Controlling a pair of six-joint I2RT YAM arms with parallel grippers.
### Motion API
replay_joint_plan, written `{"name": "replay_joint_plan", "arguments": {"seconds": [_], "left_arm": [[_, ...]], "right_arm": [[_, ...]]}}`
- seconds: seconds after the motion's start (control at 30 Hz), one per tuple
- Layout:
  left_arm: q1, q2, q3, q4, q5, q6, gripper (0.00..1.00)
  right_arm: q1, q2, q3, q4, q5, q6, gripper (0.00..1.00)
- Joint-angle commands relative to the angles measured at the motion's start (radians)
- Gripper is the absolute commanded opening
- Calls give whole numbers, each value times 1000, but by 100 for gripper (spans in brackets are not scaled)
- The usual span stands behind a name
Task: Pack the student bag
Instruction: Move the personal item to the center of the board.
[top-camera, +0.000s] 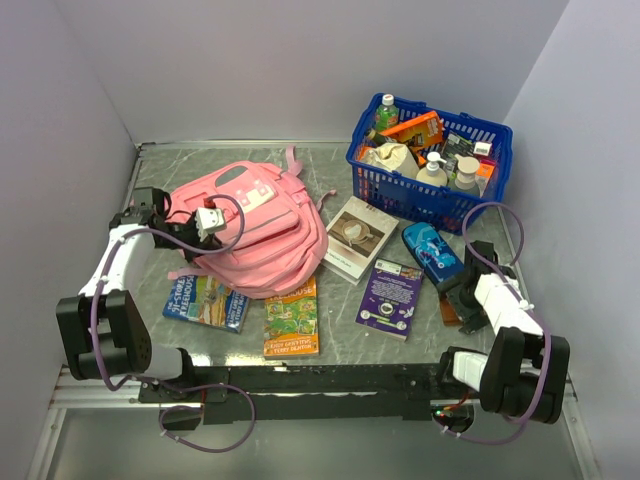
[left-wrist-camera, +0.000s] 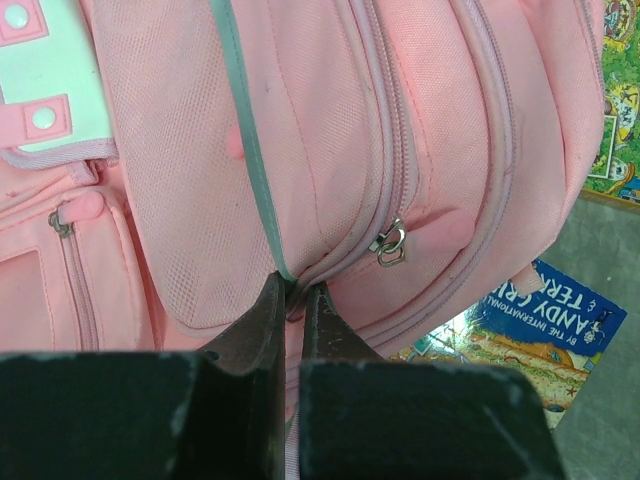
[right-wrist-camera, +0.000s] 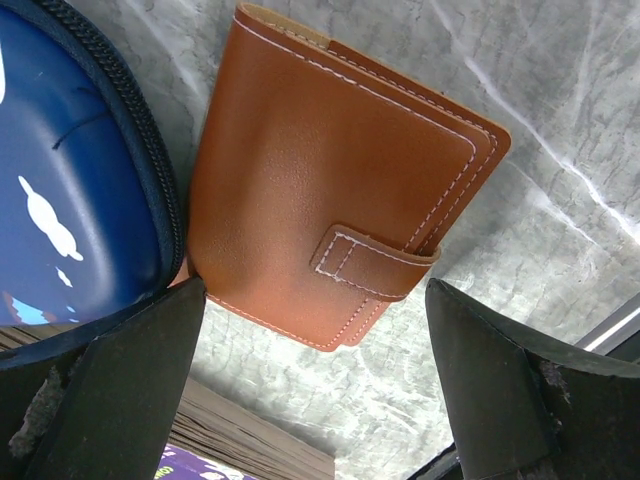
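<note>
The student bag is a pink fabric backpack lying flat at the left-centre of the table, zips closed. My left gripper rests on the bag's left side. In the left wrist view it is shut, pinching a fold of the student bag beside a teal piping seam, just below a zip pull. My right gripper hangs at the right, open, with its fingers either side of a brown leather wallet that lies on the table. The jaws do not touch the wallet.
A blue zipped pencil case lies against the wallet's back edge. A blue plastic basket with bottles and packets stands at the back right. A white book, a purple book, an orange book and a blue book lie around the bag.
</note>
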Motion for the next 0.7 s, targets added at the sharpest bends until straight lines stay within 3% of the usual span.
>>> {"name": "replay_joint_plan", "arguments": {"seconds": [0.0,0.1,0.23,0.43,0.67], "left_arm": [[9,0,27,-40,46,10,1],[9,4,30,-38,46,7,1],[7,15,44,-51,54,4,2],[7,23,62,-55,42,-10,2],[9,34,62,-61,29,-18,2]], "right_arm": [[15,-41,12,85,39,10,99],[16,-76,-12,116,41,4,99],[28,11,-12,124,-1,-1,92],[149,10,-5,111,-22,25,66],[411,-59,-23,62,16,131,25]]}}
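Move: The right gripper stands wide open astride the brown wallet; the wallet's middle is about 1 cm ahead of the hand, 1 cm to its right and 1 cm below. The blue pencil case lies some 13 cm ahead and 7 cm left at about hand height, the purple book about 18 cm left, 1 cm ahead and 1 cm lower. For the left hand, the wallet is roughly 60 cm right, 13 cm back and 13 cm down. Ease the right gripper barely forward, then shut it from wide open to about a third while sweeping some 4 cm left towards the purple book, close over the board. Turn it about 15 degrees counter-clockwise and drag the wallet along by its strap side, the front finger coming in over the leather. ##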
